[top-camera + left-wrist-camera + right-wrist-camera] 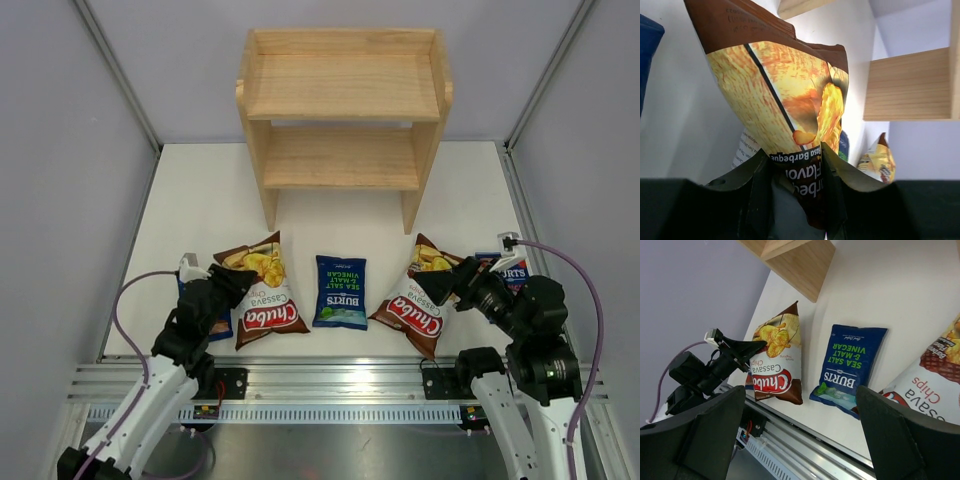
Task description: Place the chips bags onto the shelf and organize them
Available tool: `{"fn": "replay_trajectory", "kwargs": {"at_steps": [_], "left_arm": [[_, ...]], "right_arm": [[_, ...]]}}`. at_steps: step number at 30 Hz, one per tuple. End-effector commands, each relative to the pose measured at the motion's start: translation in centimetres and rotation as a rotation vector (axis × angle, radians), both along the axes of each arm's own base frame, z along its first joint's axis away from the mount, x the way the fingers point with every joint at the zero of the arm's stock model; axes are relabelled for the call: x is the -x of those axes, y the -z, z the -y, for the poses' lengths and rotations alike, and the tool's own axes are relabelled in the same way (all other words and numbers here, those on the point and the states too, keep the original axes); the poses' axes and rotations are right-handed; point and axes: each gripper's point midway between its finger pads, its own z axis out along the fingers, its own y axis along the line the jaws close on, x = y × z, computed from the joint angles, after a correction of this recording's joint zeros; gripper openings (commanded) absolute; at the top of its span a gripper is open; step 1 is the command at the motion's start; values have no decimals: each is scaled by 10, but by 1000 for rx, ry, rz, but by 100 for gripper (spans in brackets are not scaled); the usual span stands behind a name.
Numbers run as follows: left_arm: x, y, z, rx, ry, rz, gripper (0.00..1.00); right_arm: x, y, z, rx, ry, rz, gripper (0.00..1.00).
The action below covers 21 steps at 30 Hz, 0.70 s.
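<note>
A brown-and-white Chuba chips bag [262, 290] lies front left on the table, and my left gripper [235, 282] has its jaws closed in on its left edge. In the left wrist view that bag [780, 90] fills the gap in the gripper [796, 155] and touches both fingers. A dark blue Burts bag [340, 291] lies in the middle and a second Chuba bag [415, 300] to its right. My right gripper [447, 280] hovers open over that second bag, nothing between its fingers [800, 390]. The wooden shelf [345, 110] stands at the back, both tiers bare.
Another blue bag [222, 322] peeks out under the left gripper, and one more Burts bag [512, 270] lies behind the right wrist. An aluminium rail [340, 385] runs along the near edge. Grey walls [70, 180] close in both sides.
</note>
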Motion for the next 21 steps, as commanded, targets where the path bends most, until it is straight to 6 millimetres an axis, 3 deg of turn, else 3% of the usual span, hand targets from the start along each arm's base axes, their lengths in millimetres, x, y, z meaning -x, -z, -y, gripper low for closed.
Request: {"fn": "replay_trajectory", "kwargs": {"at_steps": [1, 4, 12, 13, 14, 21], "left_arm": [[0, -27, -2, 93, -51, 46, 27], [4, -54, 1, 135, -35, 93, 25], [21, -111, 9, 244, 23, 186, 24], [24, -121, 9, 263, 29, 213, 23], [27, -125, 8, 275, 28, 219, 23], [45, -176, 1, 362, 27, 321, 23]], "right_arm": [[1, -7, -16, -81, -90, 11, 99], [-6, 10, -27, -141, -137, -53, 99], [-23, 20, -52, -315, -274, -118, 99], [-25, 29, -54, -360, -274, -172, 99], [-24, 19, -59, -379, -308, -118, 99], [-17, 22, -97, -412, -387, -140, 99]]}}
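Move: The left hand already pinches the left cassava bag near its upper left edge, the bag's middle about 5 cm right, 3 cm back and 5 cm below. The shelf's middle is some 26 cm ahead, 23 cm right and 15 cm up; the green-blue Burts bag is 23 cm right and 1 cm back, 7 cm down. From the open right hand that held bag lies about 36 cm left, 6 cm ahead and 23 cm below; the Burts bag is 17 cm left, 7 cm ahead, and the right cassava bag 5 cm right, 5 cm ahead, both some 25 cm down. Up, slowly at first and then faster, the left hand lifts the cassava bag about 12 cm, drawing back some 3 cm and keeping its pinch while the wrist rolls left side down and the fingertips tip upward. The right hand swings left about 8 cm and sinks 6 cm towards the held bag, fingers wide open, wrist rolling left side up, tipping down and turning counter-clockwise. ##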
